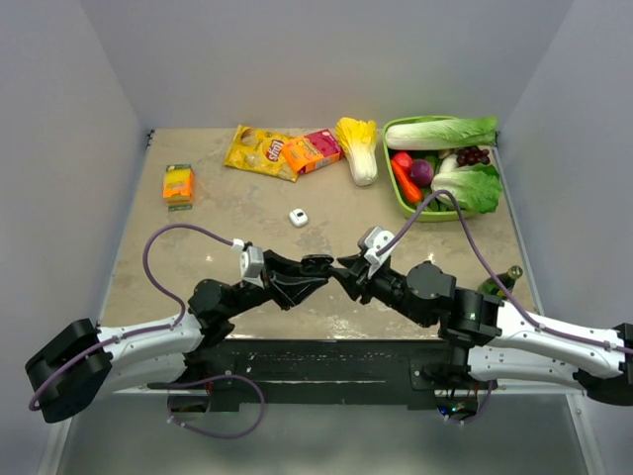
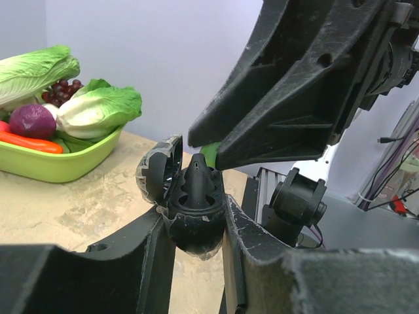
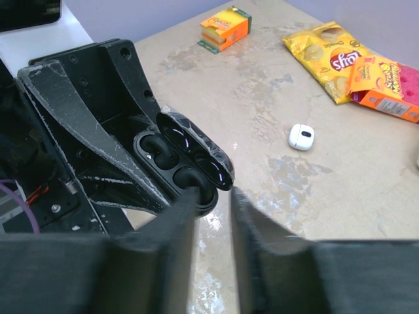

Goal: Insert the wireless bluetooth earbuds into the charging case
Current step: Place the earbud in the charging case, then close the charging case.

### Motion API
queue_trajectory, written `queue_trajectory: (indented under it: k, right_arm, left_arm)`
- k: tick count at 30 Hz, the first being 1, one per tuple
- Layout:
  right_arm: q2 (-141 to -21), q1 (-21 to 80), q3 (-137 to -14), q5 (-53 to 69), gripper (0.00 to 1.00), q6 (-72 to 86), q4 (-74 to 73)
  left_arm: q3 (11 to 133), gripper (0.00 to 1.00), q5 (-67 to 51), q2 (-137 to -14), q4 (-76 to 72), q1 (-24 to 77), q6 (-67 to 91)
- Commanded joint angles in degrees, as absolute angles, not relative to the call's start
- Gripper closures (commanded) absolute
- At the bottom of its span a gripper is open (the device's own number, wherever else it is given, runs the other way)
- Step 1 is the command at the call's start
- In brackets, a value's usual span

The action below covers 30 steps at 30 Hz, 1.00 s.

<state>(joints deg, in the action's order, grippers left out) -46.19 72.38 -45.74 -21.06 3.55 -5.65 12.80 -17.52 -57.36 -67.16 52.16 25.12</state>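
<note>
My left gripper (image 1: pixel 321 265) is shut on the black charging case (image 2: pixel 196 216) and holds it above the table with its lid (image 3: pixel 196 147) open. In the left wrist view the case sits clamped between both fingers. My right gripper (image 3: pixel 214 196) is right at the case with its fingers a little apart and nothing between them. Its left fingertip (image 3: pixel 190 196) rests at the case's near socket (image 3: pixel 190 176). Both sockets look dark, so I cannot tell black earbuds from the case. One small white earbud (image 1: pixel 299 217) case lies on the table beyond the grippers.
A green basket (image 1: pixel 404 203) of vegetables stands at the back right. A napa cabbage (image 1: pixel 358 146), an orange box (image 1: pixel 312 150) and a yellow chip bag (image 1: pixel 257 150) lie along the back. A small orange packet (image 1: pixel 178 184) is at the left, a bottle (image 1: pixel 499 281) at the right edge.
</note>
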Motion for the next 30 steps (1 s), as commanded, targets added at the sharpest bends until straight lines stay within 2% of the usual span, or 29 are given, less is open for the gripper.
queue_trajectory:
  k: [1,6,10,14,21,30]
  right_arm:
    - [-44.3,72.77,-46.32,-23.2,0.63,4.57,-4.83]
    - [-41.32,72.77,-47.02,-26.54,0.52,6.41,-4.75]
    - [-36.84,72.77,-45.53,-29.7,0.53,7.47,-1.94]
    - [-40.51,72.77,-49.12,-29.36,0.58,7.82,-7.9]
    - [-43.15,72.77,-48.96,-24.52,0.51,7.21,-8.44]
    - [-44.73,72.77,-48.78,-24.87,0.5,7.29,-8.35]
  left_arm:
    - [14.77,1.0,-16.26,-56.95,-72.16,52.21,25.31]
    - [14.77,1.0,-16.52,-56.87,-71.72,52.21,24.96]
    - [13.1,1.0,-17.05,-55.72,-71.45,52.21,24.08]
    - [10.64,1.0,-17.67,-54.41,-72.95,52.21,23.29]
    - [10.28,1.0,-18.28,-52.82,-71.72,52.21,22.41]
    - [10.28,1.0,-19.25,-53.26,-72.16,52.21,22.5]
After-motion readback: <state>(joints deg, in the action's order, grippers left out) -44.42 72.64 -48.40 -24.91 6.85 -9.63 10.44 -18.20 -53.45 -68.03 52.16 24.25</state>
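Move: The open black charging case, held up in the left gripper, lies about 3 cm left of the right hand point, level with it fore and aft and 2 cm lower; its raised lid stands about 2 cm forward of the case's middle. From the left hand the case is practically at the fingertips, 1 cm ahead, 1 cm right and 1 cm up. The white case on the table is roughly 22 cm ahead of the right hand, 8 cm left and 25 cm down. Spread the right fingers wider and draw them off the charging case, right and up about 4 cm each way with some 10 degrees of roll, left side rising; then come partway back, left and down, stopping with the open fingers just clear of the case. Keep the left grip on the case while easing it about 1 cm left and 1 cm back. ##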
